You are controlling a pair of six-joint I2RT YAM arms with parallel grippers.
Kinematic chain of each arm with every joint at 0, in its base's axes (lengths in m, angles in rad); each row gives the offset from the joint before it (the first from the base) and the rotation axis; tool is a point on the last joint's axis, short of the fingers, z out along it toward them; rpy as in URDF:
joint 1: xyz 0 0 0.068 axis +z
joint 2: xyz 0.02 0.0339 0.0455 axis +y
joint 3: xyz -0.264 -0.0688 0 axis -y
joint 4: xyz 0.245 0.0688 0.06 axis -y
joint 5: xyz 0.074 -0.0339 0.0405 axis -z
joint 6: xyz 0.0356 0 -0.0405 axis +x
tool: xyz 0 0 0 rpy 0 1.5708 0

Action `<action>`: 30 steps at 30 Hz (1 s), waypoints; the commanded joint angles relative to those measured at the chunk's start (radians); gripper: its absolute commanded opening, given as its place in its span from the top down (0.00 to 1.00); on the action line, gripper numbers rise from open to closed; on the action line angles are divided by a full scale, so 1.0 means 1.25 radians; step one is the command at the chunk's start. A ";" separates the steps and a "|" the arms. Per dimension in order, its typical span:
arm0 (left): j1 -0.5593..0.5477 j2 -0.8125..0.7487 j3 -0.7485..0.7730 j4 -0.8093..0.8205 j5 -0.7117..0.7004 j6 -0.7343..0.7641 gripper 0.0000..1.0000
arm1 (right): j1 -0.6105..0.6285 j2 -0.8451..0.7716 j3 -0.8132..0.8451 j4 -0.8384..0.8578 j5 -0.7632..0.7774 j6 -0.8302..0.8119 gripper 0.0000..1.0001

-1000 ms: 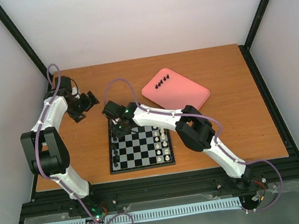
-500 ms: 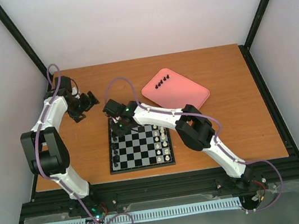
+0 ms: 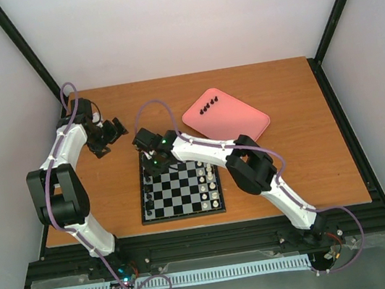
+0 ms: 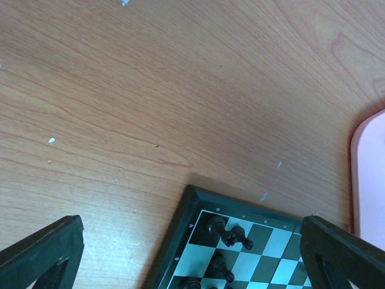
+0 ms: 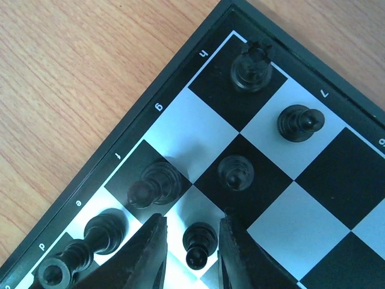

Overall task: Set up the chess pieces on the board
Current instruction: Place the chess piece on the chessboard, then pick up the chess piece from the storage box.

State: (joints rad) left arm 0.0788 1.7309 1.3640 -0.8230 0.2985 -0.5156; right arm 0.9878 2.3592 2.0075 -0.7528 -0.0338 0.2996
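The board lies near the table's front edge, left of the middle. Black pieces stand along its left side. My right gripper is low over the board's far-left corner. In the right wrist view its jaws are open on either side of a black pawn that stands on a light square, with a small gap on each side. A rook and other black pieces stand nearby. My left gripper hovers open and empty left of the board; its wrist view shows the board's corner.
A pink tray at the back right holds several small black pieces; its edge shows in the left wrist view. White pieces stand along the board's right side. Bare wood surrounds the board.
My right gripper has shifted very slightly over the board's far-left corner. The left arm has not moved.
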 commanded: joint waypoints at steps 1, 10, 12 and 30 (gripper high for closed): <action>0.007 -0.003 0.016 0.003 -0.004 0.020 0.00 | -0.001 -0.046 0.001 -0.014 0.022 0.000 0.70; 0.007 0.003 0.026 0.003 -0.004 0.019 0.00 | -0.002 -0.107 0.014 -0.044 0.087 -0.006 0.57; 0.007 0.004 0.027 0.003 -0.003 0.019 0.00 | -0.005 -0.120 0.029 -0.054 0.098 -0.008 0.48; 0.007 -0.010 0.017 -0.006 0.000 0.019 0.00 | -0.313 0.011 0.169 -0.084 0.221 0.018 0.44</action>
State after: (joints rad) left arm 0.0788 1.7309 1.3697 -0.8246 0.2985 -0.5156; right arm 0.6369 2.3047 2.1708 -0.8459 0.1921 0.3157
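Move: The nearest black pawn of the diagonal row of five on the pink tray lies about 19 cm ahead of the right hand and 18 cm to its right, some 3 cm lower; the far end of that row is about 24 cm ahead and 24 cm right. Right between its loosened fingers stands the pawn just set down; another pawn stands 3 cm ahead, a bishop 3 cm left. From the left hand the tray's nearest pawn is roughly 9 cm ahead, 31 cm right and 10 cm below. The pawn between the right hand's already parted fingers is left on its square: the fingers open wider around it, the hand rises about 8 cm almost straight up, then sweeps fast forward and right over the board towards the pawns on the tray, some 18 cm out and 16 cm across. On the way it turns clockwise some 25 degrees, its fingers tip forward, and it just starts to sink. ##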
